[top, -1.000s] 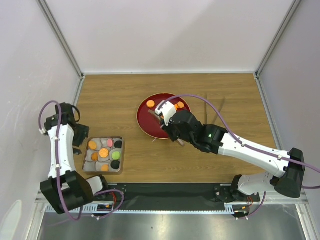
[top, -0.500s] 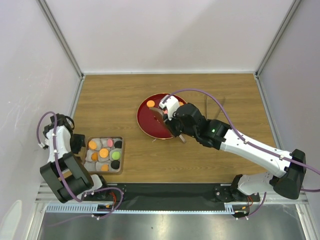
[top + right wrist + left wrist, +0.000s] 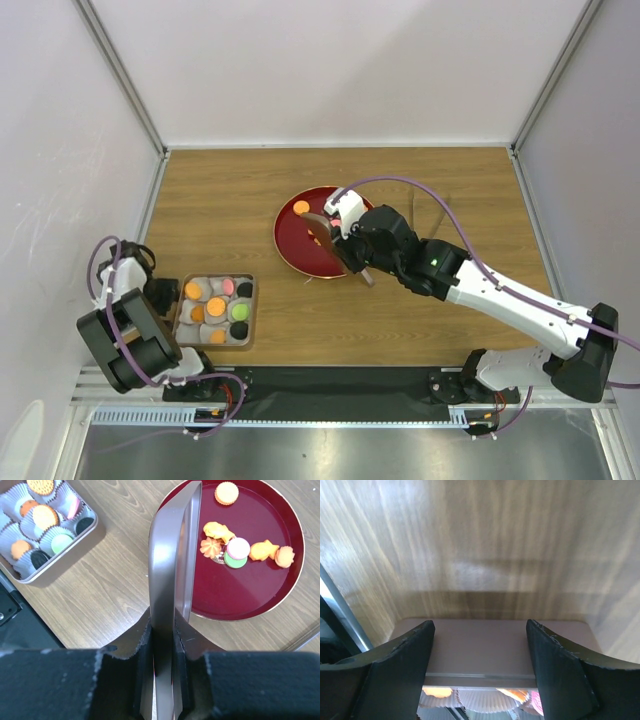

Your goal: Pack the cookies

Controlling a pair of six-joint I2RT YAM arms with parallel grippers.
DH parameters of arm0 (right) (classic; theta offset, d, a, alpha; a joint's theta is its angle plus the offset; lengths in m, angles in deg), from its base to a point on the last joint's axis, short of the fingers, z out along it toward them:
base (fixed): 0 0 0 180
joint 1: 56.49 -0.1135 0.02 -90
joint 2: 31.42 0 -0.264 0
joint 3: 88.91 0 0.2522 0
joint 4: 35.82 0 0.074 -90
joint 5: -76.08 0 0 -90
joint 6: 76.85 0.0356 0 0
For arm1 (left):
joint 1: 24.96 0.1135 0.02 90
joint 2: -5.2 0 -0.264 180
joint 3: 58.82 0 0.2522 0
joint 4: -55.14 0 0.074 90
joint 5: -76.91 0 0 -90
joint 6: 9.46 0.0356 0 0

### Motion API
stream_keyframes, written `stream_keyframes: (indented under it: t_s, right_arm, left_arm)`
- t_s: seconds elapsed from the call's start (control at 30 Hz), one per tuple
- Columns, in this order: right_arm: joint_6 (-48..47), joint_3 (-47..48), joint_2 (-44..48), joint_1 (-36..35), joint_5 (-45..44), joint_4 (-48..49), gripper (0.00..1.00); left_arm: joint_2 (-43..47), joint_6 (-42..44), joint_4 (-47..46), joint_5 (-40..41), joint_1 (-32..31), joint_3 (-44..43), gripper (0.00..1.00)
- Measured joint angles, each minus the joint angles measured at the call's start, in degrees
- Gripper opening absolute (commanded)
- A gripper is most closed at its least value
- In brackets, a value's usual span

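Note:
Several cookies (image 3: 216, 306) lie in paper cups in a square tin (image 3: 250, 312) at the near left. More cookies (image 3: 238, 547) lie on the red plate (image 3: 295, 245), and one orange one (image 3: 301, 207) sits apart at its far left. My right gripper (image 3: 163, 635) is shut on the metallic lid (image 3: 172, 580), which it holds on edge above the middle of the plate. My left gripper (image 3: 480, 625) is open at the tin's left side. The tin wall (image 3: 480, 650) fills the gap between its fingers, and paper cups show below.
White walls enclose the wooden table on the left, far and right sides. The black rail with both arm bases runs along the near edge. A thin pale line lies on the wood right of the plate (image 3: 430, 215).
The left arm folded back toward the near-left corner, bringing its gripper down beside the tin. The tin shifted slightly right. The right gripper stayed almost still with the lid.

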Motion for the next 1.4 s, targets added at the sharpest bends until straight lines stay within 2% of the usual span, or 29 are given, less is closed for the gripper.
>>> stream_keyframes:
  t_s: [0.37, 0.67, 1.4]
  right_arm:
    - [1.97, -1.03, 0.66, 0.13, 0.02, 0.04, 0.00]
    - [3.08, -1.42, 1.27, 0.13, 0.00, 0.07, 0.00]
    - [5.07, -2.73, 3.76, 0.13, 0.02, 0.13, 0.00]
  left_arm:
    - [3.52, -2.38, -0.22, -1.44, -1.99, 4.26, 0.79]
    - [4.63, -7.61, 0.00, -2.08, -13.25, 5.16, 0.79]
    - [9.22, -22.91, 5.62, -4.85, -31.26, 6.69, 0.77]
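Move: The cookie box, loaded with cookies, has its middle about 11 cm to the left hand's right, roughly level with it front to back and in height; the low, open fingers are already at its left side wall. The red plate lies some 39 cm to the left hand's right and 19 cm farther out. From the right hand, which is high up holding the lid, the box is about 32 cm left, 7 cm back and 21 cm lower. Rightward, low over the table, the left hand sweeps about 12 cm with its downward-pointing fingers still against the box's left wall, pushing the box along. The hand starts with a small dip of under 1 cm and turns roughly 10 degrees clockwise on the way; the fingers stay wide open. ##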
